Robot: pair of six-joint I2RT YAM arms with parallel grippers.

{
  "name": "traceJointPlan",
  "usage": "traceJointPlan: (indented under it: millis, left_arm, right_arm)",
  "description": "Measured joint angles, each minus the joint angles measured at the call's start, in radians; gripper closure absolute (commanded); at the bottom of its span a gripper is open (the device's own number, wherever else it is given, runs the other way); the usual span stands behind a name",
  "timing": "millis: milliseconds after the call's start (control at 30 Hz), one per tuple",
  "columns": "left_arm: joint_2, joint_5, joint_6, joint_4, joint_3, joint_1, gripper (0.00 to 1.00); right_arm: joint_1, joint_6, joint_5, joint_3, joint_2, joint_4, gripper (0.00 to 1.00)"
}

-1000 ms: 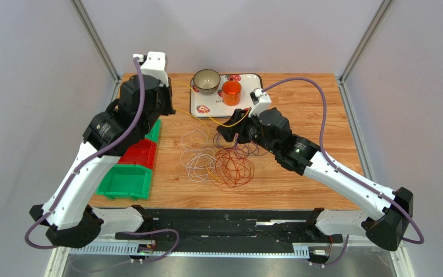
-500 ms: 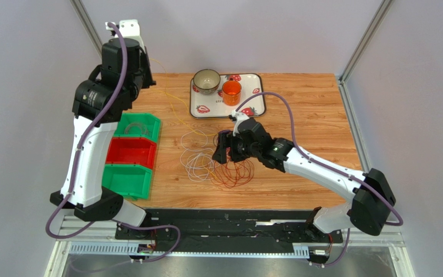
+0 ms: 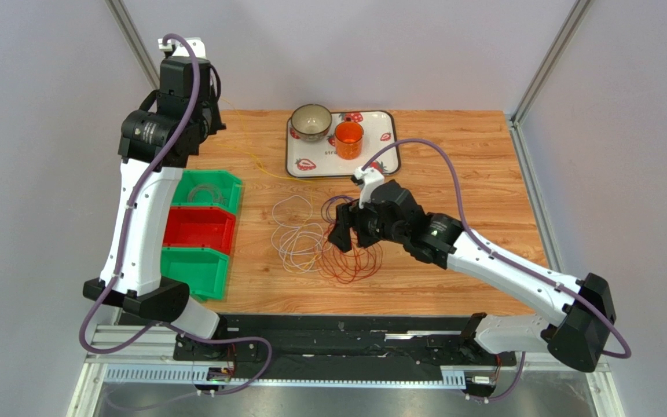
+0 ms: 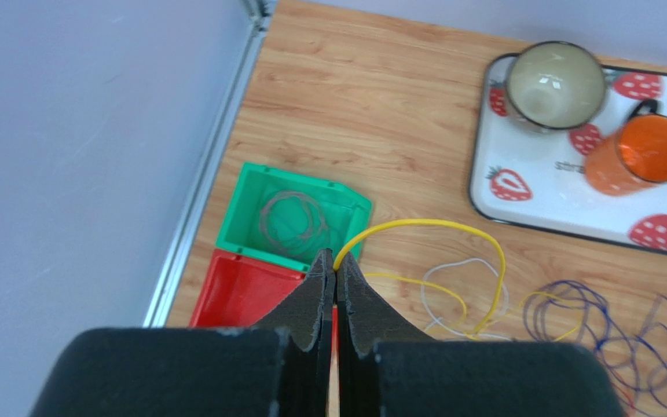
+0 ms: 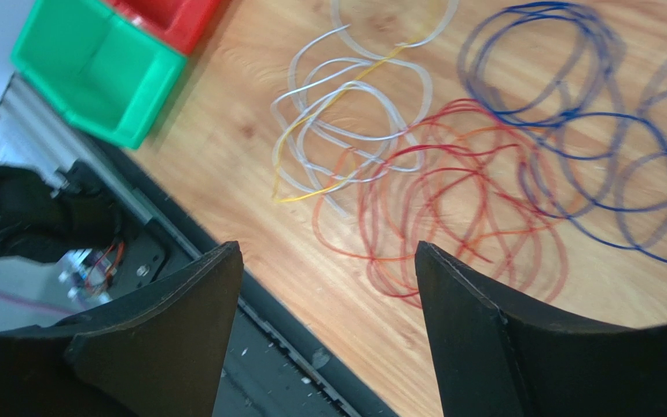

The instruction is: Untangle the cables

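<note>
The cables [image 3: 328,239] lie in a loose pile mid-table: white loops [image 5: 354,113], red and orange loops [image 5: 450,208], and blue-purple loops [image 5: 572,113]. A yellow cable [image 4: 476,252] rises from the pile to my left gripper [image 4: 336,261], which is shut on its end. That gripper [image 3: 211,109] is held high over the table's far left corner. The yellow cable [image 3: 263,169] trails from it back to the pile. My right gripper [image 5: 324,248] hovers open over the pile's near edge, nothing between its fingers. In the top view the right gripper [image 3: 343,233] sits above the red loops.
A strawberry-print tray [image 3: 380,161] at the back holds a bowl [image 3: 311,122] and an orange cup [image 3: 348,137]. Three bins line the left side: green [image 3: 211,187] with a grey coil inside, red [image 3: 196,230], green [image 3: 191,271]. The table's front edge and black rail [image 5: 224,347] lie nearer to me than my right gripper.
My left arm swung back to the far left, drawing the yellow cable out of the pile. My right gripper opened wider and shifted nearer, over the red loops.
</note>
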Motion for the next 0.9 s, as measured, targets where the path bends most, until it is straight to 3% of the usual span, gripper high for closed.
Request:
traceJointPlan:
  millis: [333,667,900]
  left_arm:
    - [-0.055,-0.040,-0.001,0.057,-0.199,0.192,1.00]
    - [-0.065,0.100,0.000,0.267,-0.400,0.365,1.00]
    - [-0.079,0.185,0.056,0.502,-0.599,0.395,1.00]
  right_arm:
    - [-0.029,0.053,0.204,-0.107,0.037,-0.004,0.26]
    - [-0.042,0.063,0.252,-0.207,0.067,0.056,0.27]
    - [-0.122,0.072,0.200,-0.293,0.073,0.149,0.28]
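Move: My left hand still grips the yellow cable high up; the far green tray lies about 7 cm ahead, 9 cm to the left and 40 cm below, the red tray about 11 cm nearer me than that. The strawberry tray is some 24 cm ahead and 30 cm right of this hand. From my empty right hand the red cable is about 4 cm ahead, 4 cm right and 19 cm below, the blue one about 15 cm ahead and 6 cm right, the white one 8 cm ahead and 10 cm left. I carry the pinched yellow cable with my left hand about 11 cm left, sinking as far and edging forward late on, to hang it over the far green tray. Meanwhile I lower my open right hand some 12 cm towards the red cable, easing right and turning clockwise by nearly 20 degrees, fingers kept apart and nothing touched yet. ##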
